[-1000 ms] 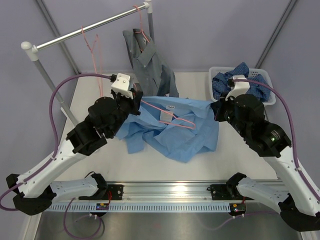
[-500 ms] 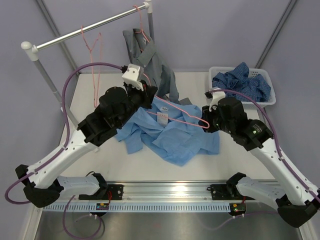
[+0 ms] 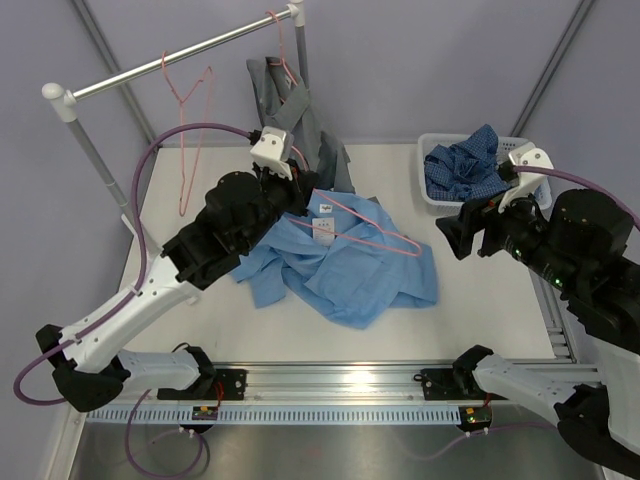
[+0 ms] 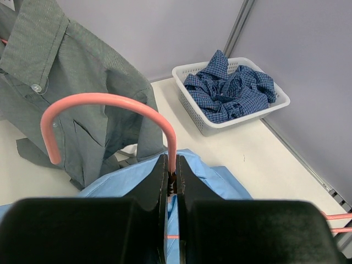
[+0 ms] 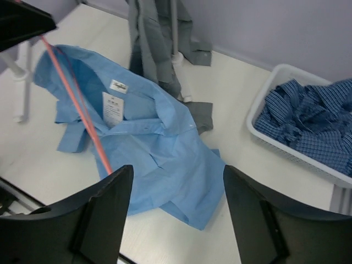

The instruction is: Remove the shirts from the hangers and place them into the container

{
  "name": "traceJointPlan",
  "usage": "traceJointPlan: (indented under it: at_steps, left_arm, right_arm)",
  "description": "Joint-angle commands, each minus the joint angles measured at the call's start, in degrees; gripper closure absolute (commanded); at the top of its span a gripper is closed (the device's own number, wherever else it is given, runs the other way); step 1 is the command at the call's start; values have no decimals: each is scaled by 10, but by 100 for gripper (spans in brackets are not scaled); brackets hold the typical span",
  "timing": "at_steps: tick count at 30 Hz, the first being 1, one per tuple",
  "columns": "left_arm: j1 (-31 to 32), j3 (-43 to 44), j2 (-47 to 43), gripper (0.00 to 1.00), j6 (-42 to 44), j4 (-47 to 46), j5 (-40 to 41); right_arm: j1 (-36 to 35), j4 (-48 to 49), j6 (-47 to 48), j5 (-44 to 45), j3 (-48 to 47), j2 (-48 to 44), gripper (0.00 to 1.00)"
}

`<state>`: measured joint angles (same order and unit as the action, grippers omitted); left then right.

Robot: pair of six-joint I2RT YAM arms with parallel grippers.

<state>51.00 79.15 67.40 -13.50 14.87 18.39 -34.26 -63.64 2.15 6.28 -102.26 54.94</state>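
The light blue shirt lies crumpled mid-table, seen too in the right wrist view. A pink hanger slants across its collar. My left gripper is shut on the hanger's neck, just below the hook. My right gripper hovers right of the shirt, open and empty. The grey shirt hangs on a hanger from the rail. The dark blue checked shirt fills the white container at the back right.
A bare pink hanger hangs on the metal rail at the back left. The rail's posts stand on the table. The grey shirt's tails drape onto the table beside the light blue one.
My right gripper has opened and pulled back to the right, away from the shirt's edge. My left arm has moved the hanger a little to the right; the light blue shirt has slumped flatter.
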Motion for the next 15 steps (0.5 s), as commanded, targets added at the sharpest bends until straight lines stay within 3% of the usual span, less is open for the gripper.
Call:
traceJointPlan:
  at_steps: [1, 7, 15]
  left_arm:
    - [-3, 12, 6, 100, 7, -49, -8]
    - [-2, 21, 14, 100, 13, -49, -12]
    - [-2, 31, 18, 100, 17, -49, -6]
  right_arm:
    - [2, -40, 62, -145, -12, 25, 21]
    - [2, 3, 58, -280, 11, 85, 20]
    - [-23, 47, 61, -317, 43, 147, 28]
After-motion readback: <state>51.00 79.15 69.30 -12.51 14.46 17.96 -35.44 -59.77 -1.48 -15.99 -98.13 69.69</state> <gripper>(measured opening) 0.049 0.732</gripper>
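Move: The free end of the pink hanger, whose hook the left gripper already holds, lies about 8 cm to the right hand's left, level with it fore and aft and some 8 cm lower. The left gripper is roughly 20 cm to the left and 9 cm farther out, at about the same height. The light blue shirt lies on the table some 14 cm left, 9 cm ahead and 40 cm below. From the left hand, the hanger's free end is about 17 cm right, 9 cm back and 7 cm below. Leftward and down, the right hand sweeps about 11 cm across and 7 cm lower onto the hanger's free end, above the blue shirt. Its wrist tips down some 20 degrees and swings as much counter-clockwise, fingers staying wide open so that they come to straddle the pink wire. The left gripper keeps its pinch on the hook, sinking about a centimetre. ##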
